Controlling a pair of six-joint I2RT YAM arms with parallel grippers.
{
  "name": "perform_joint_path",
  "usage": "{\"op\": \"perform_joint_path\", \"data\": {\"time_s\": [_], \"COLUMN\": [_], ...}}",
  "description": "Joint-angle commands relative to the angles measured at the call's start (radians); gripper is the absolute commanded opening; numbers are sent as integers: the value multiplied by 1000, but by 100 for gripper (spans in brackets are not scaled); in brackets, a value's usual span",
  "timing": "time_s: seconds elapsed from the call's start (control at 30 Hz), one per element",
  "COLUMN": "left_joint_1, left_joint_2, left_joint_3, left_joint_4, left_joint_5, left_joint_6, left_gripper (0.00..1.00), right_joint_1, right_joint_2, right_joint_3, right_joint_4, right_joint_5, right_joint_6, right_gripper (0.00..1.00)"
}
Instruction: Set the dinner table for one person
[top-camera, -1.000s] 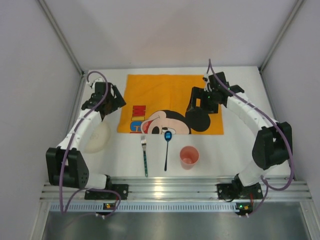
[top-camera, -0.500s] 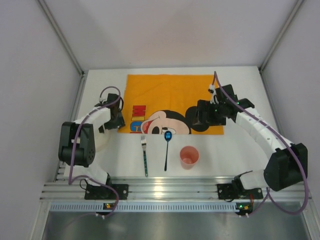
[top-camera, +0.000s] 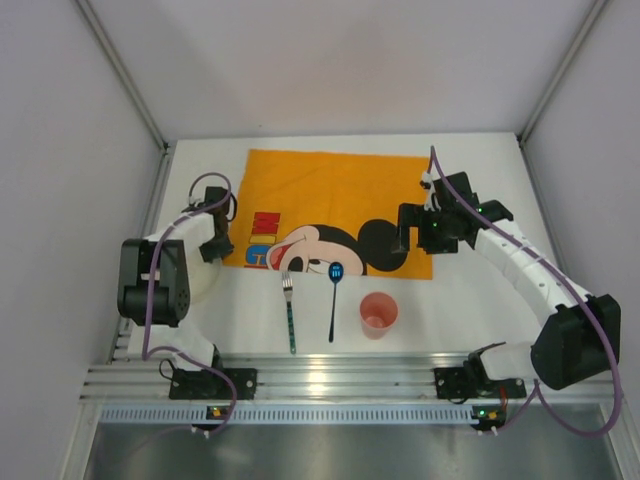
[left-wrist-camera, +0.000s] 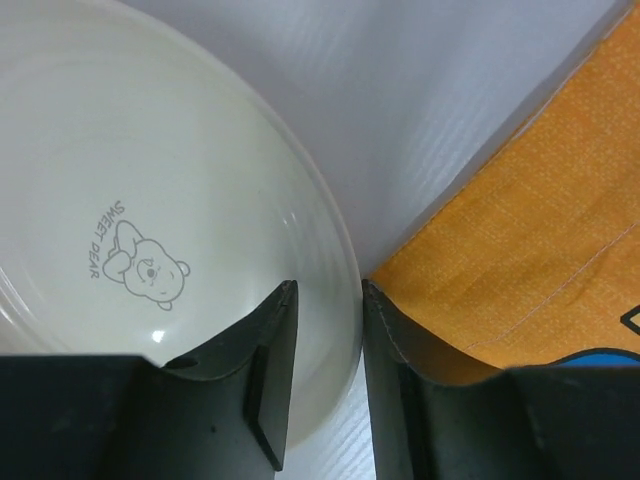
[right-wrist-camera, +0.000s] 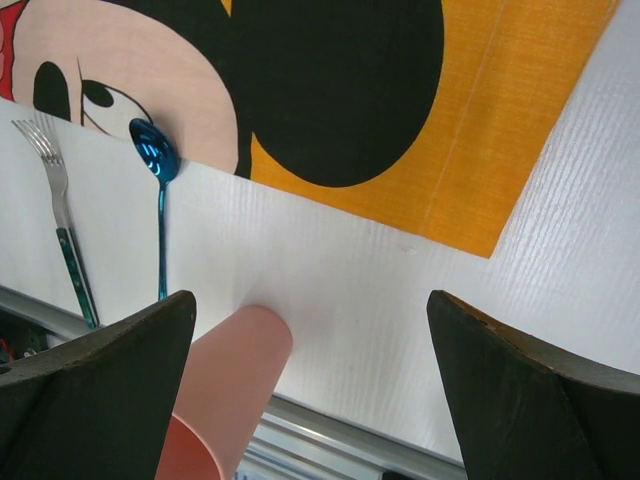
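The white dinner table (top-camera: 470, 300) carries an orange cartoon-mouse placemat (top-camera: 330, 190), lying slightly askew. A white plate (top-camera: 192, 282) with a small bear print (left-wrist-camera: 140, 265) sits at the placemat's left edge. My left gripper (top-camera: 212, 240) straddles the plate's right rim (left-wrist-camera: 328, 290), jaws drawn close onto it: one finger inside the plate, the other outside against the placemat's edge (left-wrist-camera: 540, 250). My right gripper (top-camera: 420, 245) hovers wide open over the placemat's near right corner (right-wrist-camera: 310, 300) and holds nothing.
A green-handled fork (top-camera: 290, 315), a blue spoon (top-camera: 334, 290) and an upright pink cup (top-camera: 378, 313) stand in a row in front of the placemat. The cup (right-wrist-camera: 225, 390) is to the left of my right gripper, closer to the near edge. The ribbed aluminium rail (top-camera: 330, 375) runs along the near edge.
My left gripper came down onto the plate's rim and narrowed its jaws. The placemat slid left and turned slightly. The right gripper drew nearer, staying open.
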Motion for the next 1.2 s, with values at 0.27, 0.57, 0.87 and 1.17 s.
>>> {"op": "perform_joint_path", "data": {"time_s": [0.27,0.57,0.87,1.17], "left_joint_1": [23,-20,-378,-646], "left_joint_2": [-35,23,463,637], "left_joint_3": [33,381,1103,1283], "left_joint_4": [-31,-157,-322,-316], "left_joint_5": [-10,21,70,157], "left_joint_6": [30,112,136,93], "left_gripper": [0,0,0,0], "right_joint_1": [9,9,8,6], "right_joint_2": [11,20,12,-9], "right_joint_3": [27,11,-24,-59], "right_joint_4": [-15,-23,-23,-38], "right_joint_5": [21,32,65,115], "right_joint_6": [-1,-2,15,7], "right_gripper": [100,100,100,100]}}
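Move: The plate's rim is already between the left hand's part-open fingers; the plate's middle lies about 8 cm to the left and 3 cm back, a centimetre or so below. The orange placemat's middle is some 30 cm to the right and 11 cm ahead. The fork lies about 19 cm right and 15 cm back, the spoon about 30 cm right and 11 cm back. From the right hand the plate is roughly 57 cm left, 5 cm back and 13 cm below. Easing about 1.5 cm left, the left fingers shut on the plate's right rim, then carry it up and forward in a quickening arc that swings right over the placemat, roughly 37 cm in all. Past a peak some 16 cm up, the hand sinks and draws back 6 cm each, turned about 45 degrees clockwise. The empty, open right hand sinks 3 cm. ##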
